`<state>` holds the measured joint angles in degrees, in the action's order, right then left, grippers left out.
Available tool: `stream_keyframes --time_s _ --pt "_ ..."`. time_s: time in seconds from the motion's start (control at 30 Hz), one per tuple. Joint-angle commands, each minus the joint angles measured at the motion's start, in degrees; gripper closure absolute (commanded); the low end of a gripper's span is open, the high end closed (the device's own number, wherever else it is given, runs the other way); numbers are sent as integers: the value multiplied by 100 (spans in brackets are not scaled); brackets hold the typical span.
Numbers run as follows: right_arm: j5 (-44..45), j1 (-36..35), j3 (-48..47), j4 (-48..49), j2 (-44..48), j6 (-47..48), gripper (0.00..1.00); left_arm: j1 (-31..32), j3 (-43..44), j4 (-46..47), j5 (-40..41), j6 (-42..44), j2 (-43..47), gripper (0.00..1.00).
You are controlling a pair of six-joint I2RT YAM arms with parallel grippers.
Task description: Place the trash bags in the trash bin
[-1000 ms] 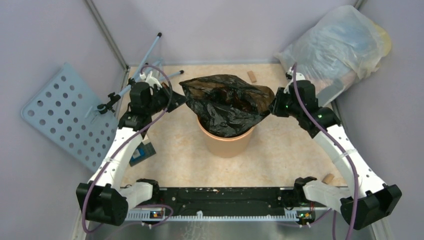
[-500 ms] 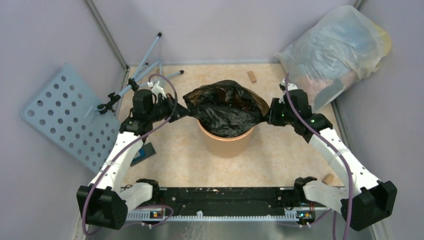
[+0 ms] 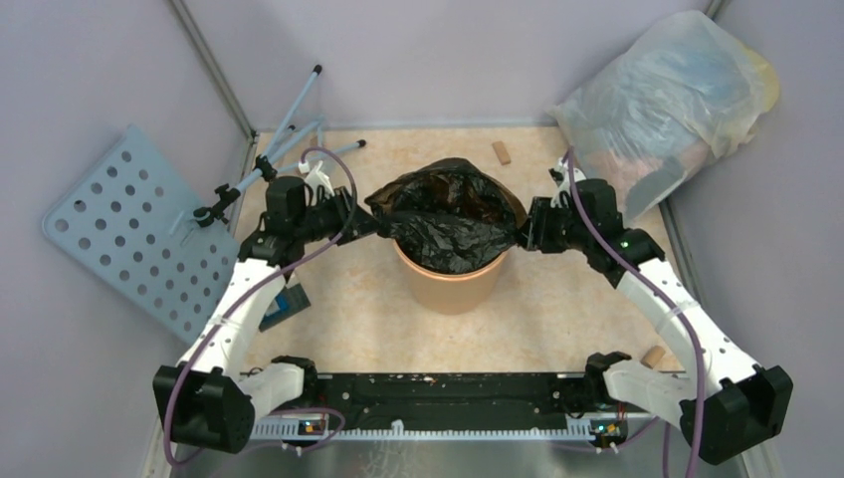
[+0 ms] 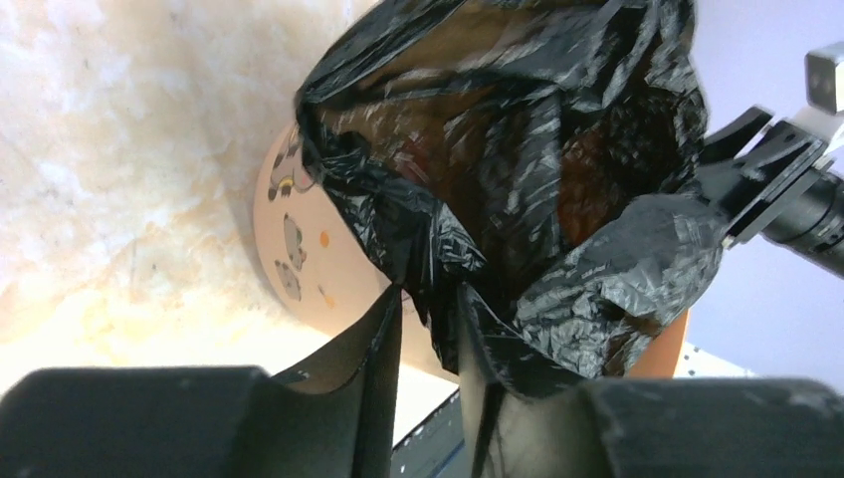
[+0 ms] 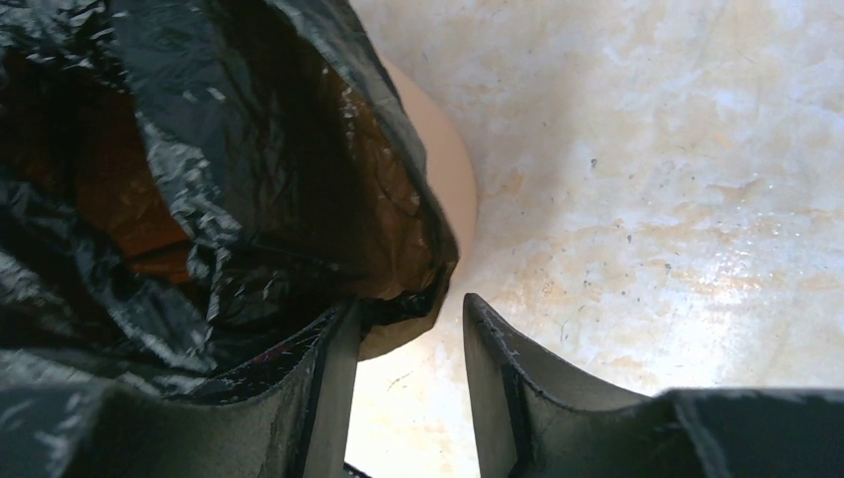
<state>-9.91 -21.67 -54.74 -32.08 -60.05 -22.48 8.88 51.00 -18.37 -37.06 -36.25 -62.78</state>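
The glossy black trash bag sits in the mouth of the round orange trash bin, its crinkled edge spread over the rim. My left gripper is at the bag's left edge and my right gripper at its right edge. In the left wrist view the left gripper stands open, with a fold of the bag hanging between its tips in front of the bin. In the right wrist view the right gripper is open. The bag lies against its left finger over the bin's wall.
A big translucent stuffed bag fills the back right corner. A perforated blue-grey panel and thin rods lean at the left. Small wooden blocks lie behind the bin and at the near right.
Both arms have come down and toward the front, and the bag has sunk from above the bin into its mouth. Both grippers' jaws have parted.
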Motion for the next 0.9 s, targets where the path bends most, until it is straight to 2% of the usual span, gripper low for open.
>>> stream_keyframes --time_s 0.0,0.1,0.23,0.3,0.57,0.77,0.87 --pt "-316 -4 -167 234 292 90 56 -27 706 -311 208 347 338 59" --pt "-300 -4 -252 135 294 128 54 -27 766 -619 522 420 592 43" --pt "-54 -4 -371 -131 296 229 43 -23 790 -1021 858 453 920 23" --pt "150 -4 -455 -241 325 279 39 -27 832 -1216 1004 493 1033 18" --pt "965 -4 -1089 -730 509 568 32 -27 1036 -1692 1030 705 1248 14" --pt "838 -4 -1416 -548 940 1053 32 -27 1152 -1740 770 1117 1476 13" --pt "687 -4 -1691 -556 822 1465 31 -27 1181 -1806 306 1098 1507 15"
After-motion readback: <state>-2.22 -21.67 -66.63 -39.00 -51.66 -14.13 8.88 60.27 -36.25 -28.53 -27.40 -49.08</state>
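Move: The trash bag hangs in the trash bin between the hands, its left corner still between the left fingers and its right edge between the right ones. Its middle is about 13 cm to the left hand's right and 15 cm to the right hand's left, level fore-and-aft and 6 to 8 cm down; the bin's middle is some 6 cm deeper. A wooden block lies on the table about 32 cm ahead of the right hand and 2 cm left. Both hands let go of the black bag and draw apart from the bin: the left fingers spread from about a quarter to nearly fully open as that hand goes up about 6 cm, its fingers tipping up slightly, then eases back and out to the left, clear of the bag's corner. The right fingers, already partly open, widen further while that hand almost hovers beside the bag's edge, then it lifts ever faster, some 10 cm in all, and shifts a little to the right as it tips up about 15 degrees. ##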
